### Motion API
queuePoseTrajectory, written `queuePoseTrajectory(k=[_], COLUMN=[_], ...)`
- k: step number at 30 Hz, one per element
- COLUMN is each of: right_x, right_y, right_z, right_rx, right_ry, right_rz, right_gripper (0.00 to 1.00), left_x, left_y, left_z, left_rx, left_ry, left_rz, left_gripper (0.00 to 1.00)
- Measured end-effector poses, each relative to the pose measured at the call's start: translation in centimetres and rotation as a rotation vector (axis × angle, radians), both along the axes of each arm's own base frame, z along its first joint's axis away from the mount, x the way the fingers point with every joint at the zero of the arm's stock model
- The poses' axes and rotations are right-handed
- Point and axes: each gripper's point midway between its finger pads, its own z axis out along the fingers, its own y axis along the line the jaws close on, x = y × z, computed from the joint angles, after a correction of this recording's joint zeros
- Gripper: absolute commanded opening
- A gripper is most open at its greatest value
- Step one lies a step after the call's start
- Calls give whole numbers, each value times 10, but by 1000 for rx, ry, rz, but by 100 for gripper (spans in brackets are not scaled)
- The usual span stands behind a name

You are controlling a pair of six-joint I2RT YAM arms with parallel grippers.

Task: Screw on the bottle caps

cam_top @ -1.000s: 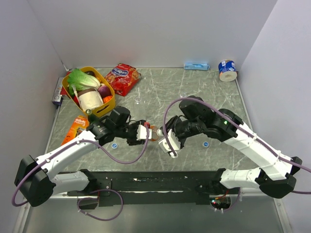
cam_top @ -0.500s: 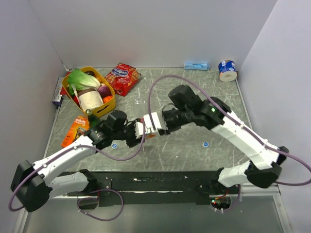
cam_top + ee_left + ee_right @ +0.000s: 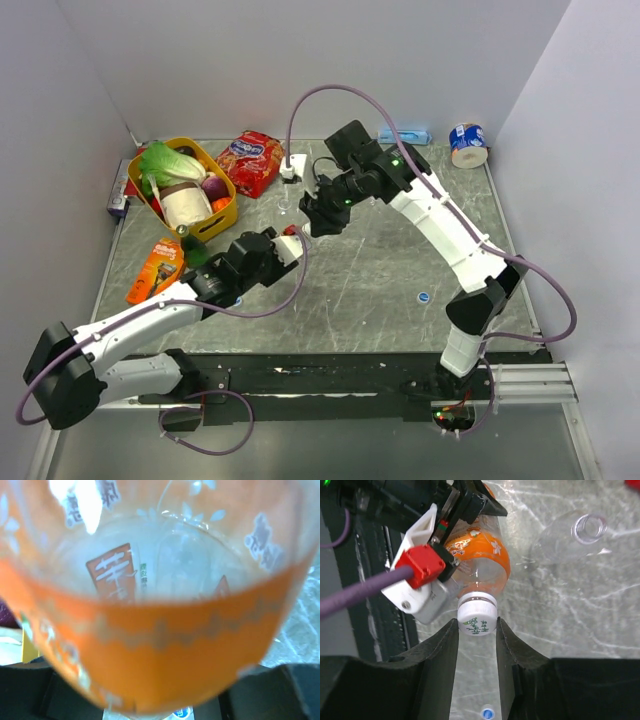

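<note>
The small bottle of orange drink [image 3: 482,560] fills the left wrist view [image 3: 160,655], and my left gripper [image 3: 288,247] is shut round its body. On its neck sits a whitish cap with green print [image 3: 477,614]. My right gripper [image 3: 476,622] is shut on that cap, one finger against each side. In the top view the right gripper [image 3: 308,222] meets the left from the far side. A colourless bottle [image 3: 570,540] stands open-mouthed on the table beside them. One blue cap [image 3: 424,297] rests at the right front, and another blue cap [image 3: 181,713] shows under the held bottle.
A yellow basket [image 3: 228,212] of vegetables stands at the back left, a red snack bag [image 3: 252,160] beside it. An orange packet [image 3: 153,268] lies at the left. A paper roll [image 3: 467,143] and a blue item [image 3: 404,135] sit along the back wall.
My right arm swung from the front centre to the back and now reaches the bottle from the far side, with its jaws on the cap. The left gripper shifted slightly, still holding the bottle.
</note>
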Motion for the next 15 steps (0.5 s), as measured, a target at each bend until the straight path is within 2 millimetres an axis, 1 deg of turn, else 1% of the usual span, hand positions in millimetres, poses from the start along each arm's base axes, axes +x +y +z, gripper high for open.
queuePoseTrajectory(k=[1, 2, 4, 5, 7, 9, 10, 12, 13, 14, 15], right_x=[0, 0, 0, -2, -2, 0, 4, 6, 3, -4, -18], right_y=[0, 0, -1, -2, -10, -17, -22, -33, -43, -51, -59], right_z=[-2, -2, -2, -2, -2, 4, 9, 18, 21, 23, 23], right_rx=[-3, -5, -10, -12, -25, -12, 6, 36, 45, 56, 65], right_ry=[16, 28, 49, 60, 79, 85, 71, 27, -5, -34, -71], right_rz=[-18, -34, -69, -78, -94, -98, -96, -73, -55, -29, 12], right_gripper=[41, 56, 65, 69, 71, 72, 72, 72, 72, 72, 72], left_x=[1, 2, 2, 4, 3, -2, -8, -21, -29, -35, -42], left_y=[2, 2, 1, -1, -6, -8, -11, -17, -21, -24, -28], left_z=[-2, -2, -2, 2, 10, 18, 21, 25, 25, 25, 23], left_rx=[12, 17, 15, -6, -47, -85, -103, -121, -124, -125, -121], left_ry=[-2, -4, -11, -26, -50, -65, -66, -57, -47, -37, -22], left_rz=[12, 18, 20, 20, 3, -31, -64, -153, -215, -261, -321], left_gripper=[1, 1, 1, 1, 1, 1, 1, 1, 1, 1, 1])
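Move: The white cap of the orange bottle sits right between the right gripper's pads. From the left gripper, which holds the bottle body, the cap lies about 5 cm to the right, 2 cm ahead and 5 cm above. From the right gripper, the nearer clear bottle stands roughly 7 cm ahead, 5 cm left and 13 cm below; the other clear bottle is some 9 cm ahead, 13 cm right and about as far below. Open the right gripper to let go of the white cap, then draw it off to the right by about 6 cm, rising a little as it clears. Keep the left gripper's hold on the orange bottle and lift slightly, then swing the bottle back about 4 cm and a bit to the right, turning some 20 degrees clockwise. ##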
